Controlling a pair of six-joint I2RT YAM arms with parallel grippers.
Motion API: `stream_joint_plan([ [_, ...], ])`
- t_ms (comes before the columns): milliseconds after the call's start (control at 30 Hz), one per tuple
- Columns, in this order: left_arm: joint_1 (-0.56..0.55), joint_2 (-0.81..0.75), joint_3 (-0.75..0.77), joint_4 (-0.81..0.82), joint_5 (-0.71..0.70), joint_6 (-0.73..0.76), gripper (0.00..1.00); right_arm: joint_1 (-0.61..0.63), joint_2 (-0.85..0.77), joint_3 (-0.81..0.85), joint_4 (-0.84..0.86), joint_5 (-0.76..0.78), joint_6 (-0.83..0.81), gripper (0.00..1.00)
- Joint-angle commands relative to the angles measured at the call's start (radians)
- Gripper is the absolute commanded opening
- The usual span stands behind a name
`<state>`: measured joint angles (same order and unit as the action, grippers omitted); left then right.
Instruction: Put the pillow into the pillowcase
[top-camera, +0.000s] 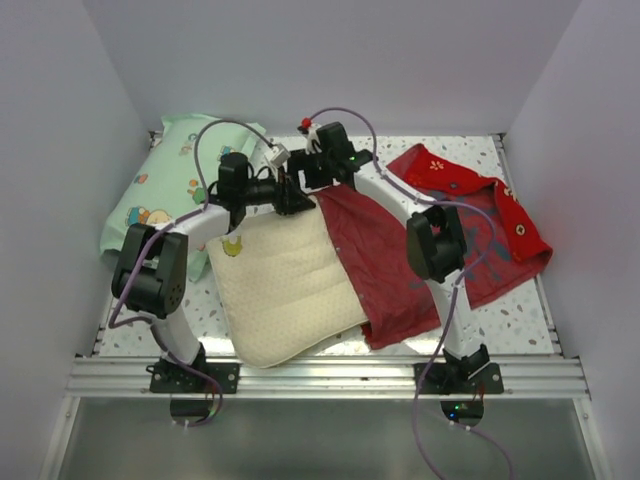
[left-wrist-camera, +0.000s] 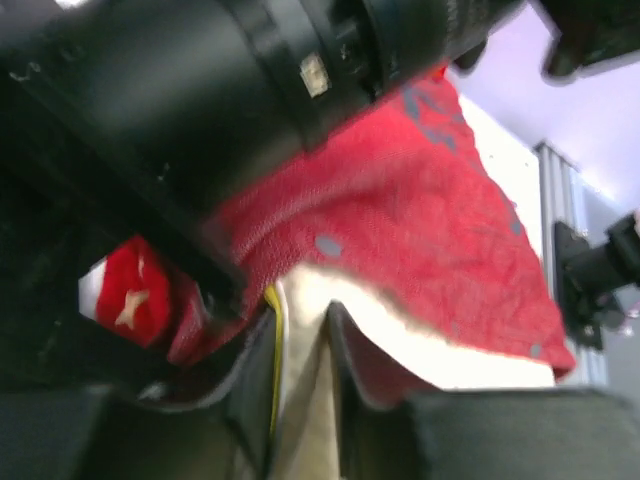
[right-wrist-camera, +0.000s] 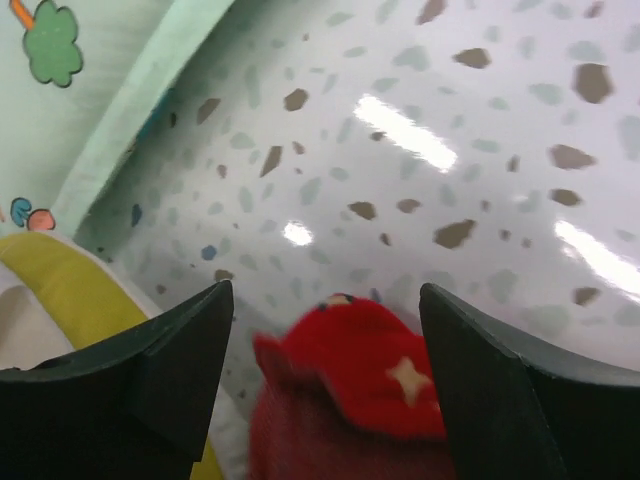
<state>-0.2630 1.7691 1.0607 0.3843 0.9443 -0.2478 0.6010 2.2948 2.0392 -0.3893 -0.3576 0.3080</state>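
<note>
The cream pillow (top-camera: 285, 290) lies at the front left of the table, its right edge under the red pillowcase (top-camera: 390, 265), which spreads away to the right. Both grippers meet at the pillow's far right corner. My left gripper (top-camera: 298, 203) (left-wrist-camera: 300, 312) has its jaws a little apart, with the cream pillow (left-wrist-camera: 300, 400) corner and its yellow-edged tag between them. My right gripper (top-camera: 303, 172) (right-wrist-camera: 326, 290) stands wide open over a red pillowcase (right-wrist-camera: 360, 380) corner with a pale star, touching nothing. The right gripper's black body fills the top of the left wrist view.
A mint-green cartoon-print pillow (top-camera: 175, 185) (right-wrist-camera: 90, 90) lies at the back left against the wall. The speckled table (top-camera: 480, 300) (right-wrist-camera: 420, 150) is walled on three sides. A metal rail (top-camera: 330, 375) runs along the near edge.
</note>
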Motion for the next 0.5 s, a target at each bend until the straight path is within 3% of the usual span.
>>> stream_joint_plan([
  [0,0.134,0.010,0.079,0.012,-0.277,0.107,0.39,-0.070,-0.230,0.026,-0.249,-0.158,-0.098,0.80],
  [33,0.134,-0.026,0.087,-0.078,-0.276,0.155,0.51,-0.133,-0.289,-0.022,-0.275,-0.173,-0.095,0.80],
  [100,0.136,-0.065,0.113,-0.189,-0.280,0.326,0.62,-0.185,-0.349,-0.068,-0.322,-0.175,-0.128,0.81],
  [133,0.134,-0.109,0.120,-0.246,-0.288,0.382,0.78,-0.214,-0.380,-0.120,-0.350,-0.128,-0.188,0.82],
  [200,0.134,-0.158,0.119,-0.436,-0.292,0.569,0.81,-0.224,-0.466,-0.175,-0.440,-0.054,-0.265,0.82],
  [267,0.130,-0.246,0.101,-0.582,-0.306,0.710,1.00,-0.224,-0.547,-0.276,-0.515,0.035,-0.363,0.82],
  [467,0.117,-0.485,-0.047,-0.821,-0.366,0.892,1.00,-0.222,-0.652,-0.549,-0.666,0.120,-0.492,0.79],
])
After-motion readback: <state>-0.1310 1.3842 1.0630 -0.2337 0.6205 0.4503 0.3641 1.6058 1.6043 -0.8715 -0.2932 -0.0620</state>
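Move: The left hand still has its fingers at the far edge of the pillow; the pillow's visible middle lies about 18 cm back, 5 cm left and some 7 cm below, its bear-print corner about 9 cm back and 18 cm left. The right hand, already open, has the pillowcase corner roughly 3 cm back, 2 cm right and 4 cm below; the pillowcase's middle is about 21 cm back and 28 cm right. Leftward by about 12 cm and slightly up, the left hand opens wide, lets go of the pillow's edge and swings forward and back on an arc, fingers tipping down. Quickly to its right, some 22 cm, the right hand draws off the pillowcase corner with its fingers staying open, rising and pulling back over the pillowcase as the fingers tip down. ##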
